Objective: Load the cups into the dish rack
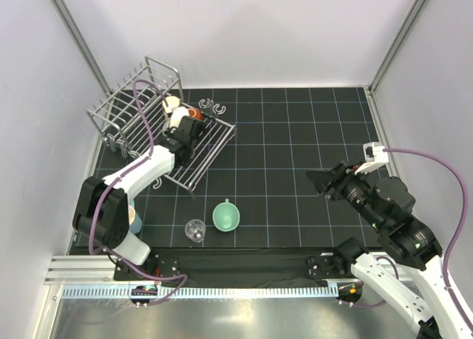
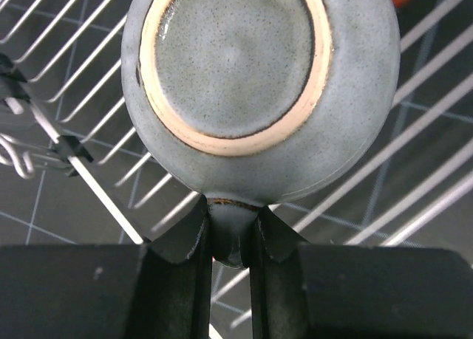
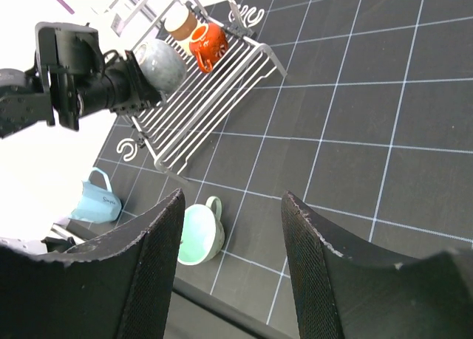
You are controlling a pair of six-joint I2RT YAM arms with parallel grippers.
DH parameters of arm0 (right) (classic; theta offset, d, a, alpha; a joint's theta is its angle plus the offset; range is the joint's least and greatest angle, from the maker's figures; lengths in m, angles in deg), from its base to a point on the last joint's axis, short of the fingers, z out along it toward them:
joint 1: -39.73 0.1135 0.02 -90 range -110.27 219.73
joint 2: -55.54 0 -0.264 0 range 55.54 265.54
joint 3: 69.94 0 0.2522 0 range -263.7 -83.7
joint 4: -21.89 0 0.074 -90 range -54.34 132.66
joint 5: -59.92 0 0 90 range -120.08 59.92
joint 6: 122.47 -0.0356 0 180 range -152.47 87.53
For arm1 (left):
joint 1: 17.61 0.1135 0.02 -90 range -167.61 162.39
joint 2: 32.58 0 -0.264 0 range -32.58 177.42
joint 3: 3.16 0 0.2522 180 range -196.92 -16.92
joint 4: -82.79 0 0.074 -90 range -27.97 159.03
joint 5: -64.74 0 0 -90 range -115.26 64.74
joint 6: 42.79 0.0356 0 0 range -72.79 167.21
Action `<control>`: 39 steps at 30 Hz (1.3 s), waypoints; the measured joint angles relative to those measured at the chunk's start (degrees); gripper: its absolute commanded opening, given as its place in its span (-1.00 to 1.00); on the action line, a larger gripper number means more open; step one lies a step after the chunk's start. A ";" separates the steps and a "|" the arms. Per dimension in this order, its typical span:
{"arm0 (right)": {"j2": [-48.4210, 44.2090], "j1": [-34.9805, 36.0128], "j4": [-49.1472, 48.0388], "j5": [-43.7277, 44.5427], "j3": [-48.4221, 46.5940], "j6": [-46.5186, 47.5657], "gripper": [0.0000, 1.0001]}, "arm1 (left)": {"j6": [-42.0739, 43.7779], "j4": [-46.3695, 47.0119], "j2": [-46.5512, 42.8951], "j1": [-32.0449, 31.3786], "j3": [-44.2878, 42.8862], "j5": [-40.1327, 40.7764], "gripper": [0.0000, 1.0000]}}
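My left gripper [image 2: 231, 228] is shut on the handle of a grey mug [image 2: 244, 80], whose underside faces the wrist camera. It hangs just over the flat bars of the silver dish rack [image 1: 129, 114]. An orange-red cup [image 1: 194, 114] and a beige cup [image 1: 171, 103] lie on those bars just beyond the mug. On the black mat stand a mint green cup [image 1: 226, 216] and a clear glass [image 1: 195, 230]. A light blue cup [image 3: 96, 202] sits by the left arm's base. My right gripper [image 1: 324, 182] hovers open and empty at the right, well away from the cups.
Small grey C-shaped clips [image 1: 211, 105] lie behind the rack, and another clip [image 3: 127, 148] lies at its near corner. White walls close the mat on three sides. The left arm [image 1: 140, 169] reaches over the mat's left side to the rack.
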 measured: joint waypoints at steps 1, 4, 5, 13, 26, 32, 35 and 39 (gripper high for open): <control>0.33 0.00 -0.02 -0.07 0.00 0.00 0.13 | -0.22 -0.02 0.24 0.83 -0.09 -0.24 -1.00; 1.81 0.00 -0.59 -0.70 0.04 0.00 0.13 | -0.92 -0.09 2.32 3.67 -1.38 -0.22 -0.99; 2.36 0.00 -0.87 -1.01 0.11 0.00 0.13 | -1.01 -0.07 3.08 4.15 -1.95 -0.13 -1.00; 3.13 0.00 -1.31 -1.97 0.22 -0.13 0.13 | -2.84 0.00 6.36 6.29 -3.89 -1.29 -1.00; 3.04 0.00 -2.25 -2.93 0.81 -0.74 0.13 | -7.23 -0.02 11.82 7.65 -5.42 -1.16 -1.00; 5.40 0.00 -6.51 -8.24 4.22 -3.37 0.13 | -8.07 0.00 12.24 10.38 -6.80 -1.14 -1.00; 7.41 0.02 -8.66 -10.43 6.03 -4.92 0.13 | -8.48 0.00 12.55 11.30 -7.28 -1.14 -1.00; 9.16 0.04 -10.49 -12.33 7.41 -6.16 0.15 | -8.66 -0.02 13.92 11.45 -7.96 -1.27 -1.00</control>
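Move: The open spot on the dish rack for the grey cup I hold is about 10 cm ahead of my left hand, 9 cm to its left and 8 cm below. The orange cup sits some 14 cm ahead and 4 cm right, the cream cup 18 cm ahead and 5 cm left, both about 5 cm lower. From my right hand, the green cup lies level, 23 cm left and 27 cm below; the glass is 33 cm left and 4 cm back. Still pinching the upside-down grey cup by its handle, I bring my left hand about 6 cm left, 5 cm forward and 4–5 cm down in stages towards the open bars beside the cream cup, turning it some 15 degrees counter-clockwise. My empty right hand, fingers staying open, mostly waits, then swings left and down towards the green cup, tipping down. ##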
